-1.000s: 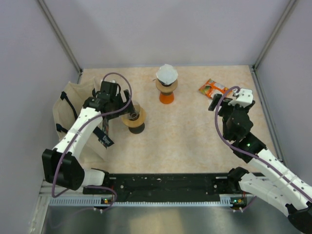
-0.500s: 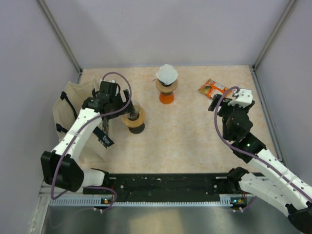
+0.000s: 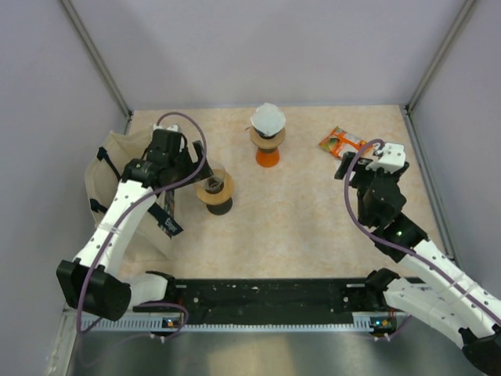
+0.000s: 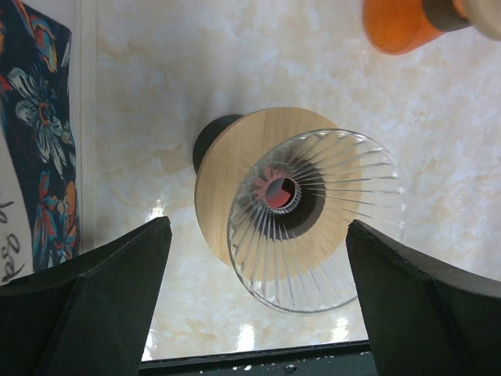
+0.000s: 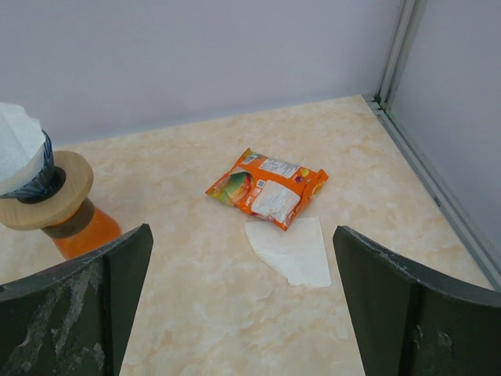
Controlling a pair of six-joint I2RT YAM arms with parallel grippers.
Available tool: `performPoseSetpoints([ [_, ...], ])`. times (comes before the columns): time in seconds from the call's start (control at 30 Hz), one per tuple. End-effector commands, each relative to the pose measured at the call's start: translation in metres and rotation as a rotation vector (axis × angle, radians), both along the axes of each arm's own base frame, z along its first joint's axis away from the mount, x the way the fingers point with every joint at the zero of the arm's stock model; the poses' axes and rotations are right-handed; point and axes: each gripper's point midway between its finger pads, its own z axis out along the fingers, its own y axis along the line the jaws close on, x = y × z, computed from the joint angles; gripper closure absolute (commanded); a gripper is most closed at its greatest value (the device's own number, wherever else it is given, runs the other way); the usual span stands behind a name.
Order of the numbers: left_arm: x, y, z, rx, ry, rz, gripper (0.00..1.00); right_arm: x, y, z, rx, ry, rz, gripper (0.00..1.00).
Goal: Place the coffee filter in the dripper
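A glass dripper [image 4: 313, 219] with a wooden collar stands on a black base left of centre [image 3: 214, 189]; it holds no filter. My left gripper [image 4: 257, 229] is open and empty, hovering just left of it [image 3: 194, 168]. A flat white paper filter [image 5: 293, 251] lies on the table beside an orange packet [image 5: 266, 188]. My right gripper [image 5: 243, 235] is open and empty, above and short of that filter, at the right in the top view [image 3: 358, 160]. A second dripper on an orange stand [image 3: 268, 135] holds a white filter.
A cloth bag [image 3: 117, 184] with a floral lining [image 4: 35, 141] lies at the left edge. The orange packet [image 3: 341, 141] sits at the back right. Grey walls close off the table on three sides. The orange stand [image 5: 74, 227] is left of my right gripper.
My left arm has risen a little, still beside the glass dripper. The right arm has not moved.
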Motion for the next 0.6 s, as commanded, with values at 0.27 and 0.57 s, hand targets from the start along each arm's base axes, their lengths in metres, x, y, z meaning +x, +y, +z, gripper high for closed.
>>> performPoseSetpoints([
  [0.27,-0.006,0.002,0.12,-0.07,-0.362,-0.012,0.01,0.029,-0.004,-0.043,0.061,0.215,0.032,0.02],
  [0.57,-0.031,-0.064,0.137,-0.265,-0.508,-0.392,0.01,0.099,-0.017,-0.126,-0.402,0.625,0.319,0.02],
])
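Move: The flat coffee filter lies some 16 cm ahead of the right hand, 7 cm to its right and 30 cm below. The orange bag is about 10 cm beyond the filter, and the filled blue dripper stands some 20 cm ahead of and 19 cm left of that hand, 15 cm lower. For the left hand, the filter is roughly 12 cm ahead, 45 cm right and 22 cm down; the clear dripper sits 8 cm below it, 1 cm ahead and 3 cm right. Down and forward, picking up speed, the open right hand heads for the flat filter, sinking about 11 cm and reaching 7 cm with a shift to its right, while its level fingers tip down some 30 degrees. The left hand, also open and empty, climbs about 12 cm away from the clear dripper, tilting its fingers up towards level and swinging slightly right and back near the end. ##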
